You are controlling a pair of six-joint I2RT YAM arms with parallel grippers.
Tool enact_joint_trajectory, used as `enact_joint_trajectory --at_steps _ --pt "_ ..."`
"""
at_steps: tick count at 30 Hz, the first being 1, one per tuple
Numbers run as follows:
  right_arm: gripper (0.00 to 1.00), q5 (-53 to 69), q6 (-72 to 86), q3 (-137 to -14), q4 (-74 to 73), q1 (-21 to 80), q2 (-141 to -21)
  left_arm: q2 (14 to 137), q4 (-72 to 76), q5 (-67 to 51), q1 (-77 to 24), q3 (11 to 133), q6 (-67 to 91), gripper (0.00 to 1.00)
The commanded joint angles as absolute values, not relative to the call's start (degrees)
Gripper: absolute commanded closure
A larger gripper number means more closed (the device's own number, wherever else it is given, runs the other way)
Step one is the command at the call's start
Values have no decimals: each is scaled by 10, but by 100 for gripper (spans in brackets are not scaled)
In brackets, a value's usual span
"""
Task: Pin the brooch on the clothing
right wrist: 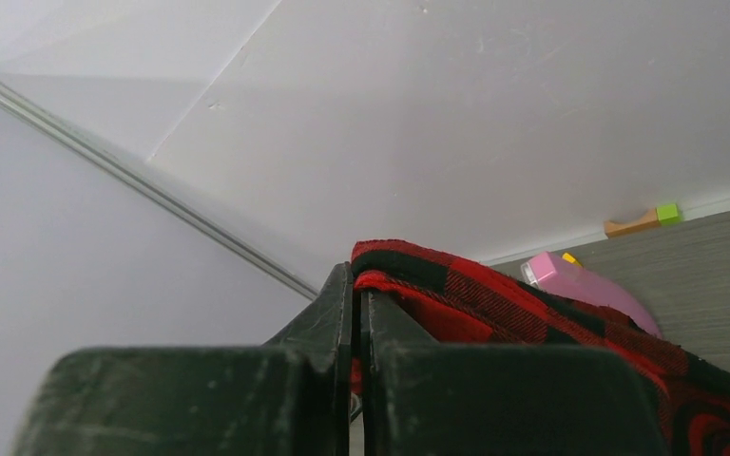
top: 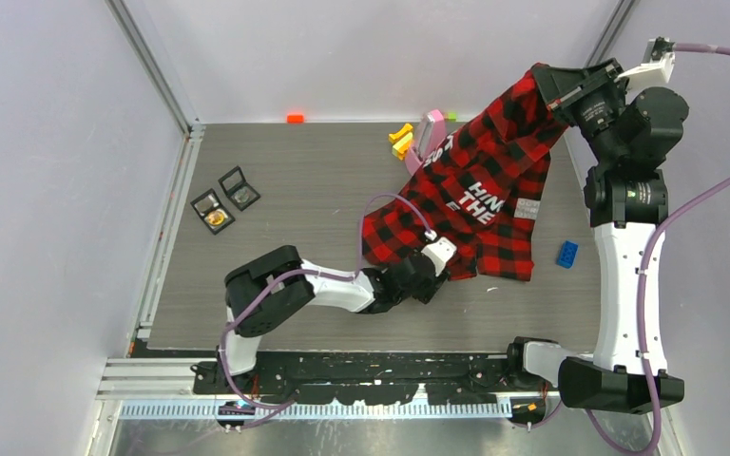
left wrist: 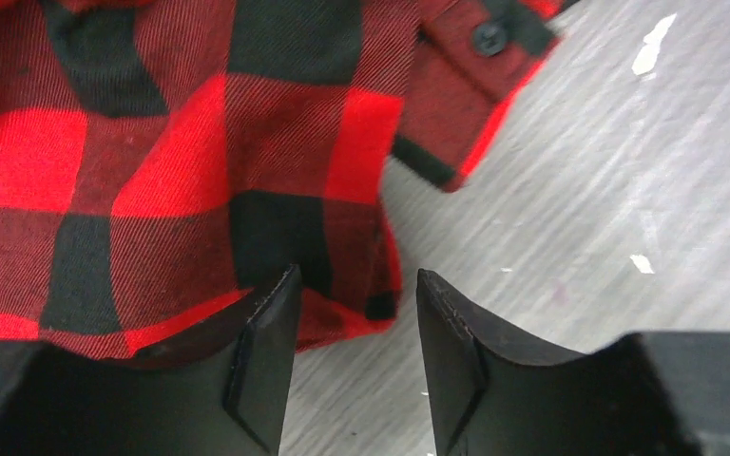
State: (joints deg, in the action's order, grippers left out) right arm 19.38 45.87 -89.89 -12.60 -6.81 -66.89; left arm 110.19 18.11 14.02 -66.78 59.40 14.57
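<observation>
The clothing (top: 506, 142), a red-and-black check shirt with white lettering, hangs from its top corner down onto the grey table (top: 285, 285). My right gripper (top: 544, 84) is raised at the back right and shut on that top edge; in the right wrist view the fabric (right wrist: 494, 294) is pinched between the closed fingers of the gripper (right wrist: 356, 280). My left gripper (top: 449, 274) lies low at the shirt's bottom hem. Its jaws (left wrist: 356, 275) stand apart around the hem corner (left wrist: 152, 171), with bare table between them. A small gold brooch (top: 216, 219) sits in an open black case at the left.
A second open black case (top: 240, 189) lies beside the first. A blue brick (top: 567, 253) sits right of the shirt. A pink box (top: 431, 133), yellow blocks (top: 401, 141) and an orange block (top: 295, 118) line the back. Walls close in on three sides.
</observation>
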Motion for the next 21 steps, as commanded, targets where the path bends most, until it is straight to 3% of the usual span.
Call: enact_joint_trajectory --at_steps 1,2,5,6,13,21 --pt "99 176 447 -891 -102 -67 -657 1130 147 229 -673 615 141 50" --pt "99 174 448 -888 -102 -67 -657 1135 144 229 -674 617 141 53" --pt "99 171 447 -882 -101 -66 -656 1142 123 245 -679 627 145 97" --pt "99 167 442 -882 -104 -67 -657 1135 116 262 -679 624 148 100" --pt "99 87 370 -933 -166 -67 -693 942 8 387 -636 594 113 100" --pt "99 6 331 -1026 -239 -71 -778 651 -221 276 -448 649 96 100"
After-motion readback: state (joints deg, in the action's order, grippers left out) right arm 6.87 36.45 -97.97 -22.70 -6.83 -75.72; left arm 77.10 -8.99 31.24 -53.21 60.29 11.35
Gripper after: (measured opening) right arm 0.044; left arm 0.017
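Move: The shirt's near bottom edge lies right at the open left gripper's tips, about 2 cm ahead and 2 cm below. A loose sleeve end lies roughly 14 cm to that gripper's right and 2 cm farther out; the pink metronome stands some 32 cm straight ahead. From the right gripper, which already holds the shirt's top high up, that bottom edge is about 50 cm below, 11 cm back and 14 cm left. Ease the left gripper about 1 cm down and slightly forward onto the shirt's bottom edge, shut the half-open fingers to pinch the cloth, then sweep it up and left, nearly 20 cm each way, and some forward, swinging the wrist about 30 degrees counter-clockwise. Keep the right gripper clamped on the top while easing it forward, right and down, turning clockwise. ##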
